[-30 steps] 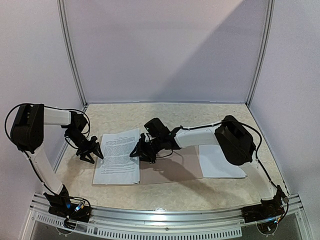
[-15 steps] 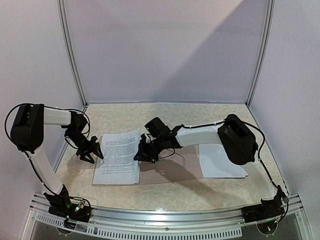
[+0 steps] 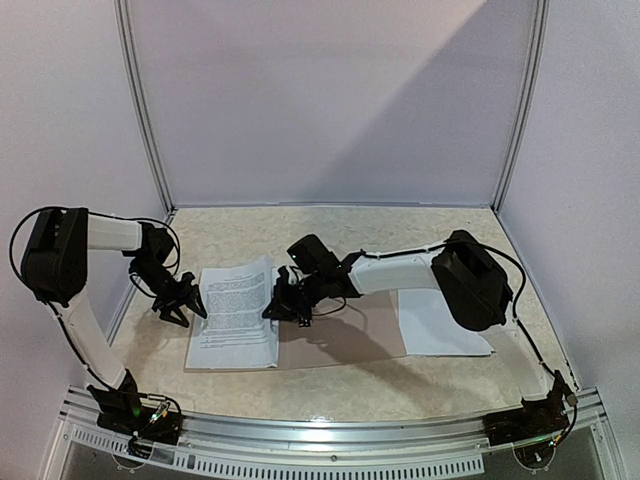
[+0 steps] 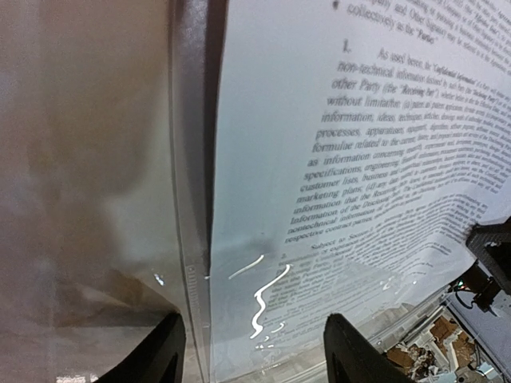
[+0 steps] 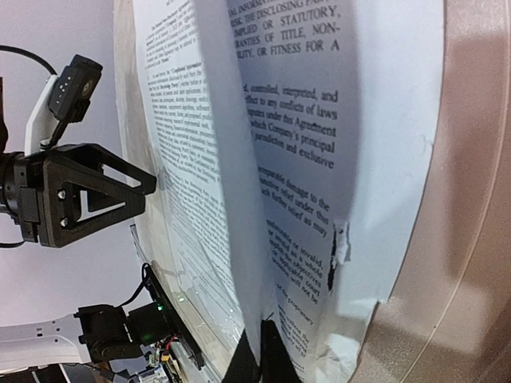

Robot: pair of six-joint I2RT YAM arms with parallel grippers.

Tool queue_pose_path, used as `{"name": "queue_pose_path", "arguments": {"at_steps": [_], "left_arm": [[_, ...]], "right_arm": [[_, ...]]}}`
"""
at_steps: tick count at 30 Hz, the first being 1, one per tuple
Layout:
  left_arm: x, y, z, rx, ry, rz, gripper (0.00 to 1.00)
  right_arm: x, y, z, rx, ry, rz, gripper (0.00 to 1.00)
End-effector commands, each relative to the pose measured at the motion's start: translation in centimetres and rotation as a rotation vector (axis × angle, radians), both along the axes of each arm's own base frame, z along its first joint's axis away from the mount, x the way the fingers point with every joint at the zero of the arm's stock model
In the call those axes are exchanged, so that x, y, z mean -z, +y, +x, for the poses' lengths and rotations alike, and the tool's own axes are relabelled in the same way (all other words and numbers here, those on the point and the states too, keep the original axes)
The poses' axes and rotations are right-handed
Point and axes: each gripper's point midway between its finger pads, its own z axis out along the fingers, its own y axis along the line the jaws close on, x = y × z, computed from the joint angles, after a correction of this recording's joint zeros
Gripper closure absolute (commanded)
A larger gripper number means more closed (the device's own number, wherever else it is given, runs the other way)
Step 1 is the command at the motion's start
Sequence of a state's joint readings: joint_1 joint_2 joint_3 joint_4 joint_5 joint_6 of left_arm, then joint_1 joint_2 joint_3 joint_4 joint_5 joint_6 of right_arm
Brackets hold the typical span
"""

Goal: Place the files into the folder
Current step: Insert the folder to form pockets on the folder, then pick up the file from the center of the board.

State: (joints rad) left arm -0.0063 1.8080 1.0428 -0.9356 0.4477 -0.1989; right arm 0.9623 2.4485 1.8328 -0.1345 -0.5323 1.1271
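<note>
The files point(image 3: 235, 315) lie as a stack of printed white sheets left of centre, partly on the flat brown folder point(image 3: 350, 338). My right gripper point(image 3: 280, 308) is shut on the right edge of the top sheet point(image 5: 239, 239), which stands lifted and curled over the sheet below point(image 5: 307, 183). That lower sheet has a small tear at its edge. The folder's brown card point(image 5: 467, 239) shows beside it. My left gripper point(image 3: 185, 305) hangs open over the stack's left edge, its fingers point(image 4: 172, 355) astride the printed page point(image 4: 359, 159) and holding nothing.
Another white sheet point(image 3: 440, 325) lies right of the folder, under the right arm's elbow. A glossy clear strip point(image 4: 192, 239) runs along the page's left edge. The enclosure's walls and metal posts point(image 3: 145, 120) close in the back and sides.
The right gripper has shut on the top sheet's right edge, and that edge now stands a little raised. The left arm has not moved.
</note>
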Motion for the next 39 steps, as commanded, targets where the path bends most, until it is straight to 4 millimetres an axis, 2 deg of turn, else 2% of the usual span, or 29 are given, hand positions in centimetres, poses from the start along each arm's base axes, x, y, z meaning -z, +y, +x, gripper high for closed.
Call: {"name": "queue_pose_path", "arguments": {"at_steps": [1, 10, 16, 20, 23, 28, 32, 35, 39], "left_arm": [[1.7, -0.1, -0.3, 0.024, 0.009, 0.015, 0.39], [1.7, 0.0, -0.3, 0.024, 0.009, 0.018, 0.39], [1.6, 0.0, -0.3, 0.025, 0.005, 0.018, 0.39], [1.6, 0.0, -0.3, 0.025, 0.005, 0.019, 0.39], [1.6, 0.0, -0.3, 0.025, 0.006, 0.02, 0.39], [1.4, 0.1, -0.1, 0.028, -0.005, 0.024, 0.39], [1.1, 0.2, 0.1, 0.034, -0.016, 0.033, 0.39], [0.9, 0.4, 0.2, 0.038, -0.025, 0.044, 0.38], [0.3, 0.8, 0.6, 0.048, -0.045, 0.061, 0.38]], "right_arm": [[1.7, 0.3, -0.6, -0.018, 0.012, -0.024, 1.0], [0.7, -0.5, -0.9, -0.027, -0.001, -0.057, 1.0], [1.4, -0.4, -0.8, -0.017, 0.017, -0.056, 1.0], [0.6, -0.5, -0.4, -0.012, -0.006, -0.072, 0.89], [-0.1, -0.9, -0.2, -0.014, -0.037, -0.095, 0.73], [-2.6, -1.6, 0.3, -0.015, -0.104, -0.123, 0.58], [-5.2, -2.7, 0.9, -0.011, -0.165, -0.153, 0.54], [-6.9, -4.4, 1.6, -0.01, -0.216, -0.202, 0.5], [-11.0, -7.5, 3.0, -0.013, -0.287, -0.235, 0.41]]}}
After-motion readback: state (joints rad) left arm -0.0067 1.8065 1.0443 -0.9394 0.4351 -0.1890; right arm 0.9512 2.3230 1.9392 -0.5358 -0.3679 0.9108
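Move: At the right gripper, shut, is the lifted right edge of the top sheet; the middle of the files lies about 8 cm to its left, 1 cm nearer the base and some 3 cm below. The clear pocket strip over their near end sits roughly 12 cm back and 8 cm left. Level with the hand, about 8 cm to the right, is the metal clip. From the idle left gripper, the files' middle is some 9 cm to the right. Lowering the pinched sheet edge about 1.5 cm onto the pile, the right hand briefly keeps its grip, then opens to roughly half and lets go. It then lifts away some 6 cm and draws back to the right, towards the metal clip, its fingers tipping about 15 degrees more steeply down. ##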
